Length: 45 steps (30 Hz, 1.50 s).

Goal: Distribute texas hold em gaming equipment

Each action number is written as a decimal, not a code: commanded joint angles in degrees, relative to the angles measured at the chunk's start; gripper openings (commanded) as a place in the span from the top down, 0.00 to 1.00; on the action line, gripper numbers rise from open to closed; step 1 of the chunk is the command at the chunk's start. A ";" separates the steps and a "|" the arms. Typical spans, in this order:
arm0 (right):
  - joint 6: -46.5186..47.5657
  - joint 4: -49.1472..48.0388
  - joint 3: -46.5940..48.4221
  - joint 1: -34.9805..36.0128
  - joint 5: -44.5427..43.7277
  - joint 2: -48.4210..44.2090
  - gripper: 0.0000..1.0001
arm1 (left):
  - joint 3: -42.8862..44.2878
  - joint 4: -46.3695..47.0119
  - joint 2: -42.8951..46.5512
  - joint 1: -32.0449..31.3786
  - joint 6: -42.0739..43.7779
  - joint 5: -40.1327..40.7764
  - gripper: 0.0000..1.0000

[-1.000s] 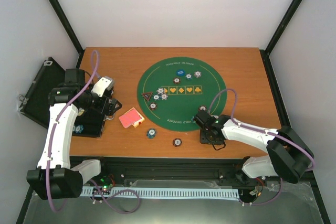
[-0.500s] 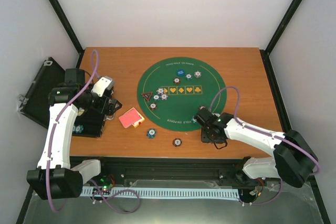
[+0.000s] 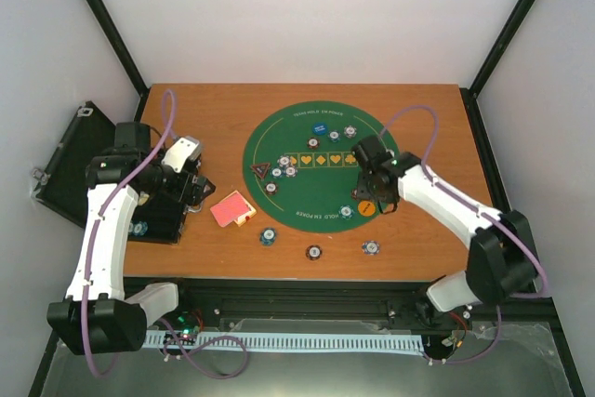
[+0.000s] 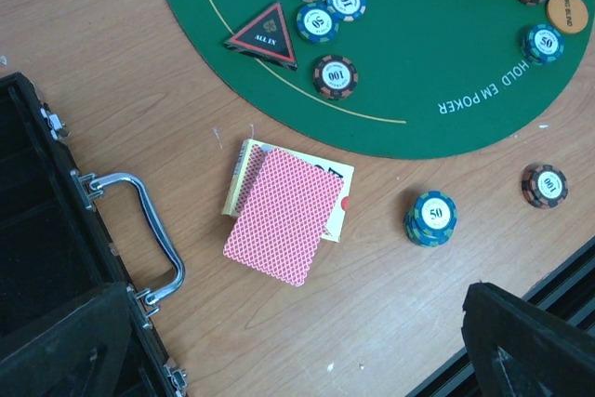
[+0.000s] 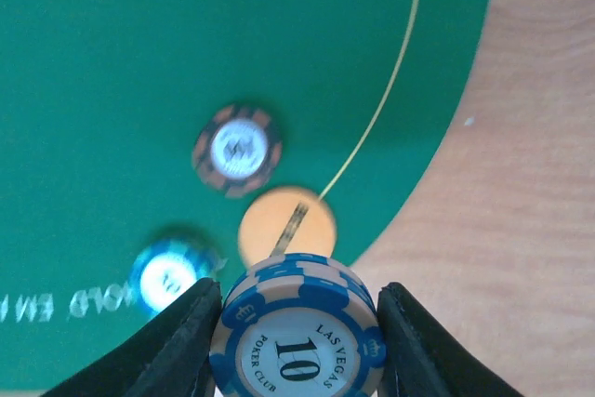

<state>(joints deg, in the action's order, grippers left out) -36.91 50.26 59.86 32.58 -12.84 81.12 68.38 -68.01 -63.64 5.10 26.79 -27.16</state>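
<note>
In the right wrist view my right gripper [image 5: 297, 327] is shut on a short stack of blue-and-cream "10" poker chips [image 5: 297, 346], held above the green mat [image 5: 112, 62]. Just beyond lie the orange button disc [image 5: 286, 225], a brown chip [image 5: 237, 149] and a teal chip [image 5: 172, 276]. From the top view this gripper [image 3: 369, 194] hangs over the mat's right part. My left gripper [image 4: 297, 360] is open and holds nothing. It hovers over the wood near the red-backed playing cards [image 4: 284, 216]. The black triangle marker [image 4: 263, 37] and several chips [image 4: 325, 11] lie on the mat.
The black hinged case [image 3: 84, 160] lies open at the table's left edge, under my left arm. A teal "50" chip stack [image 4: 432, 218] and a brown "100" chip [image 4: 545, 185] rest on the wood near the front edge. Another chip [image 3: 371, 247] lies right of them. A blue disc [image 3: 319, 127] sits far on the mat.
My right gripper has travelled from near the table's front edge up over the mat's right side. A chip on the wood where it was now shows. The left arm has not moved.
</note>
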 commanded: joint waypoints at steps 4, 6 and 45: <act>9.24 -4.76 6.53 -10.08 2.04 12.02 0.62 | -0.80 -2.29 0.78 0.30 4.05 0.89 0.00; 10.01 -5.80 7.74 -11.54 2.82 15.23 0.62 | -1.28 -2.47 0.76 0.32 4.85 0.98 0.00; 8.23 -10.38 3.79 -9.20 7.34 2.88 0.22 | -14.01 18.97 -18.32 -14.33 19.18 16.70 0.00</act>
<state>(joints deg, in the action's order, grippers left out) -27.40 39.16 66.15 20.47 -5.98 86.48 54.46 -53.28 -79.81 -7.01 43.83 -15.25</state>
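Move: The right hand holds the 10 chip; the bare spot it is taken to, near the mat's right edge, lies about 8 cm ahead, 4 cm right and 10 cm below. At that same table level, the dealer disc is some 2 cm ahead and 1 right, the dark chip 6 ahead and 1 left, the teal 50 chip level and 4 left. The open left hand's red cards lie roughly 3 cm ahead, 5 right and 21 below; the case handle is 7 ahead and 4 left, the teal chip stack 5 back and 14 right. Still pinching the 10 chip, the right hand swings forward and down about 9 cm, somewhat right, past the dealer disc, sets it on the mat, opens and rises clear some 12 cm. Meanwhile the left hand, wide open, sinks 14 cm towards the red cards, edging right at the end, turning about 25 degrees clockwise and tipping to point nearly straight down, without touching them. ##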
